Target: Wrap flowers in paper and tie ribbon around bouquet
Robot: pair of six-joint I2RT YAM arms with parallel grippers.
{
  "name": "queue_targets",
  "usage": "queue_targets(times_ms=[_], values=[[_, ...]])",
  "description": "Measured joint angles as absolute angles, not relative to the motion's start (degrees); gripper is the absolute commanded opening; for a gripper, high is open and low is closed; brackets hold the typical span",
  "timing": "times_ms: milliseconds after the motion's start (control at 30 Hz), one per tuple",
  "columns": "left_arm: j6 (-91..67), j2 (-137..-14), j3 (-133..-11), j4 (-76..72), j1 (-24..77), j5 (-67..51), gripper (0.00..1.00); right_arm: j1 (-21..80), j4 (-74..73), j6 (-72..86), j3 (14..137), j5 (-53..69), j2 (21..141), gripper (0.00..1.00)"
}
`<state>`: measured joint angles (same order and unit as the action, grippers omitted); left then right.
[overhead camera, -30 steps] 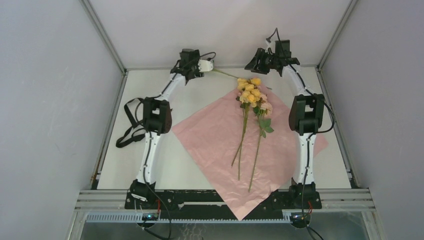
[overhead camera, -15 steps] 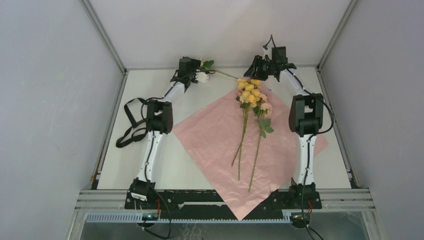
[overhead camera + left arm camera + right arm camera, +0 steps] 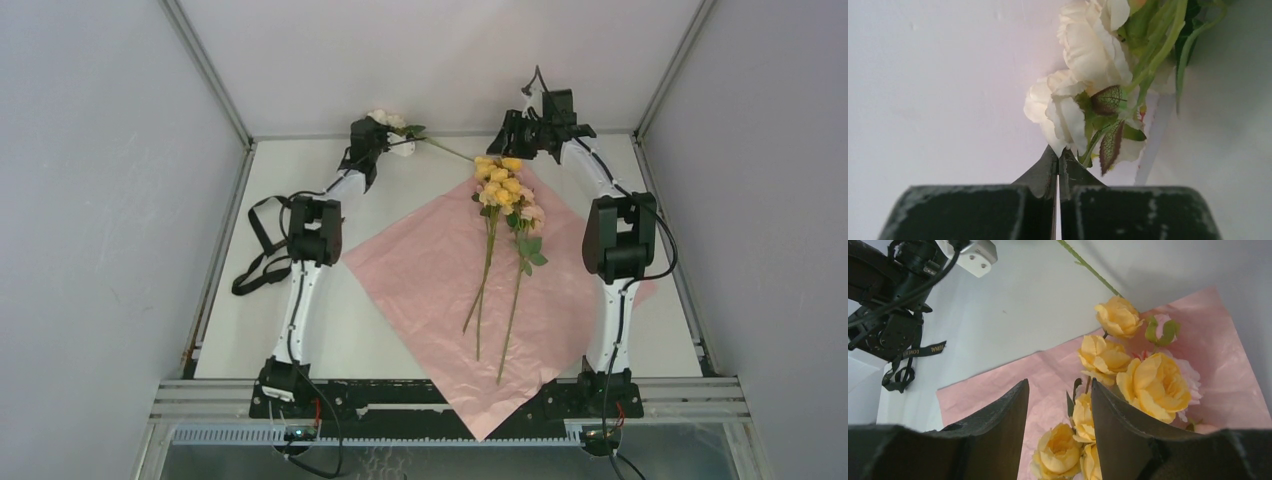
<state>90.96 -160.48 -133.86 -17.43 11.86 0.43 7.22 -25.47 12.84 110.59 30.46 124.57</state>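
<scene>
The pink paper lies flat like a diamond. Two flowers sprays, yellow and pink, rest on it, stems toward me. A third spray with white blooms is at the back wall, its stem slanting toward the paper. My left gripper is shut, tips nipping a white petal's lower edge. My right gripper hangs open above the yellow blooms, touching nothing. The black ribbon loops by the left arm's elbow. No bouquet is in view.
Grey walls close in the white table on three sides, and both grippers are close to the back wall. The paper's near corner hangs over the front rail between the arm bases.
My left gripper has moved back toward the wall and gone from open to shut at the white spray, whose blooms now show above it. The right gripper has shifted slightly and stays open.
</scene>
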Motion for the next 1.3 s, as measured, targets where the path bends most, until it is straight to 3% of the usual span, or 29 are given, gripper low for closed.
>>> queue_targets(times_ms=[233,633,800,900,1300], values=[[85.5,-140.8,-109.4,-22.1,9.3,4.8,0.0,10.7,-27.9,9.7,110.1,31.1,121.3,0.57],[87.0,-91.3,-75.7,-21.7,6.0,8.5,0.0,24.4,-30.7,4.1,110.1,36.7,111.1,0.62],[87.0,-81.2,-71.9,-10.4,6.5,9.1,0.0,29.8,-30.5,3.5,108.9,37.3,109.9,0.91],[84.9,-75.6,-72.1,0.2,6.8,8.9,0.0,33.3,-29.2,2.8,107.8,36.9,110.0,0.99],[79.6,-64.9,-72.1,19.1,10.4,8.2,0.0,42.3,-15.6,3.4,104.3,35.0,113.2,1.0]])
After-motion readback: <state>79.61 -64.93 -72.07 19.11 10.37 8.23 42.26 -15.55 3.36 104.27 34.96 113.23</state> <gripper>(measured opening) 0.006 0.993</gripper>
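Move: My left hand already pinches the white flowers by the heads at the far edge. From it, the black ribbon lies about 37 cm back and 18 cm left, and the pink paper's middle 47 cm back, 26 cm right, both some 5 cm lower. From my right hand, the middle of the white flowers' stem is roughly 13 cm ahead, 13 cm left and 11 cm down; the yellow flowers lie nearly straight below, about 9 cm down. With my left fingers kept shut on the white flowers, I draw them back about 37 cm while lifting some 28 cm and easing 11 cm left, out over the ribbon. Meanwhile my right hand sweeps left and back, rising some 10 cm, turning about 45 degrees counter-clockwise with its fingertips tilting up, and opens wide around the raised stem without closing yet. ##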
